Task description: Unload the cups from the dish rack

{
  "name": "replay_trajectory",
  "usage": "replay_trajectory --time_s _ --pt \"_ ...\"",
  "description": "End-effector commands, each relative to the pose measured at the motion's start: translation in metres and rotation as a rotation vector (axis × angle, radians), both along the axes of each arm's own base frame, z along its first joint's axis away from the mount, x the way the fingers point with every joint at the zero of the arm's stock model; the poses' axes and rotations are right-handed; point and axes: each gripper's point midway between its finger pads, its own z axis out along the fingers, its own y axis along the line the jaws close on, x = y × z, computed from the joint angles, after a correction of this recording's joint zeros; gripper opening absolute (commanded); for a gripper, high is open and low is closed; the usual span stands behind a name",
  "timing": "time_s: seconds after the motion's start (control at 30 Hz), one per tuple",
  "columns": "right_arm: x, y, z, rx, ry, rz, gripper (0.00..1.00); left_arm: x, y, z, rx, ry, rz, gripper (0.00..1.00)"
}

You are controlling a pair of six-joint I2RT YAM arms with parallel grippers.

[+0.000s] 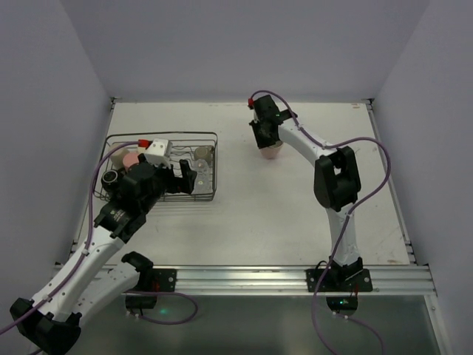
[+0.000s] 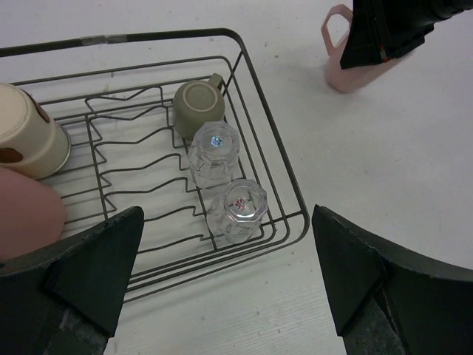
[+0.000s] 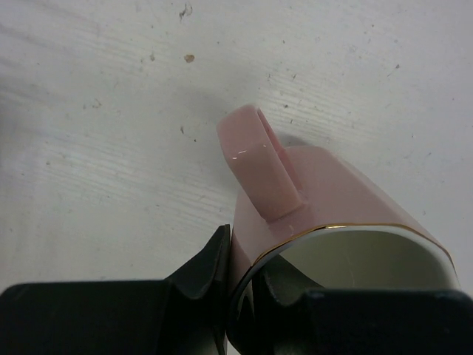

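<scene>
The dish rack (image 1: 162, 135), a dark wire basket, stands at the table's back left. Inside the dish rack (image 2: 148, 35) an olive mug (image 2: 198, 107) and two clear glasses (image 2: 214, 151) (image 2: 238, 208) stand upside down, with a beige cup (image 2: 26, 140) and a salmon tumbler (image 2: 26, 214) at the left. My left gripper (image 2: 229, 274) hovers open over the rack's near right corner, nothing between its fingers (image 2: 103, 266). My right gripper (image 3: 240, 274) is shut on the wall of the pink mug (image 3: 318, 192), one finger inside and one outside. The mug (image 1: 272, 153) is low over the table, right of the rack.
A metallic cup (image 1: 112, 177) sits at the rack's left end. Grey walls close in the white table (image 1: 295, 214) on three sides. An aluminium rail (image 1: 295, 277) with both arm bases runs along the near edge.
</scene>
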Motion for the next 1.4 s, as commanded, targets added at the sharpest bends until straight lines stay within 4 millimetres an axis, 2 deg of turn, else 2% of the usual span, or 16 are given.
replay_trajectory --time_s 0.0,0.1,0.2,0.3,0.5,0.57,0.6,0.67,0.7,0.73,0.77,0.8,0.9,0.97,1.17,1.37 --pt "0.016 0.001 0.030 -0.012 -0.079 0.034 0.00 0.006 0.015 0.004 0.033 -0.019 0.077 1.00" --pt "0.015 0.007 0.023 0.004 -0.059 0.059 0.09 0.010 0.026 0.001 0.071 -0.003 0.141 1.00" --pt "0.014 0.007 0.022 0.007 -0.059 0.066 0.30 0.015 0.037 -0.001 0.098 0.012 0.212 1.00" --pt "0.010 0.003 0.025 -0.001 -0.068 0.060 0.45 0.020 0.042 -0.002 0.103 0.035 0.263 1.00" --pt "-0.007 0.008 0.080 0.133 -0.182 0.070 0.82 0.032 0.053 -0.001 0.092 0.048 0.384 1.00" --pt "-0.019 0.010 0.104 0.194 -0.227 0.084 0.89 0.037 0.065 0.000 0.085 0.045 0.459 1.00" --pt "-0.028 0.007 0.099 0.196 -0.218 0.084 0.93 0.040 0.076 0.000 0.081 0.042 0.505 1.00" --pt "-0.042 0.009 0.118 0.269 -0.277 0.113 0.98 0.047 0.098 0.003 0.048 0.035 0.586 1.00" --pt "-0.046 0.009 0.133 0.288 -0.303 0.122 0.98 0.050 0.107 0.004 0.032 0.033 0.612 1.00" --pt "-0.052 0.008 0.129 0.299 -0.307 0.129 0.99 0.054 0.115 0.008 0.006 0.014 0.631 1.00" --pt "-0.058 0.006 0.139 0.318 -0.331 0.133 0.99 0.056 0.121 0.007 -0.012 0.020 0.636 1.00" --pt "-0.061 0.007 0.138 0.325 -0.328 0.140 0.99 0.059 0.140 0.008 -0.013 0.017 0.691 1.00" --pt "-0.067 0.010 0.145 0.357 -0.333 0.165 0.99 0.068 0.157 0.003 0.028 0.047 0.732 1.00" --pt "-0.071 0.014 0.147 0.377 -0.332 0.179 0.99 0.073 0.160 -0.010 0.067 0.111 0.738 1.00" --pt "-0.076 0.020 0.151 0.419 -0.338 0.212 0.98 0.095 0.175 -0.010 0.083 0.138 0.785 0.98" --pt "-0.076 0.021 0.152 0.425 -0.346 0.215 0.97 0.091 0.189 -0.025 0.131 0.170 0.837 0.98"
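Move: The left hand hangs empty and open above the rack's near right part; the upturned pink cup lies about 11 cm ahead of it, 16 cm left and 15 cm down. From that cup the cream mug stands some 7 cm farther out and 3 cm right, the beige cup 5 cm out and 7 cm left, the black mug 5 cm nearer and 9 cm left. The right hand holds the pink mug by its rim, its middle 3 cm right, 1 cm ahead and 4 cm down; its table spot is right beneath, 10 cm below the hand. Down by barely 1 cm goes the right hand to set the pink mug on the table; its fingers then open wide and let go of the rim, and it rises about 14 cm, drawing back 8 cm and tipping up. Meanwhile the open left hand sweeps left some 17 cm, also forward and a little down, over the rack towards the pink cup, swinging about 45 degrees counter-clockwise without gripping. ##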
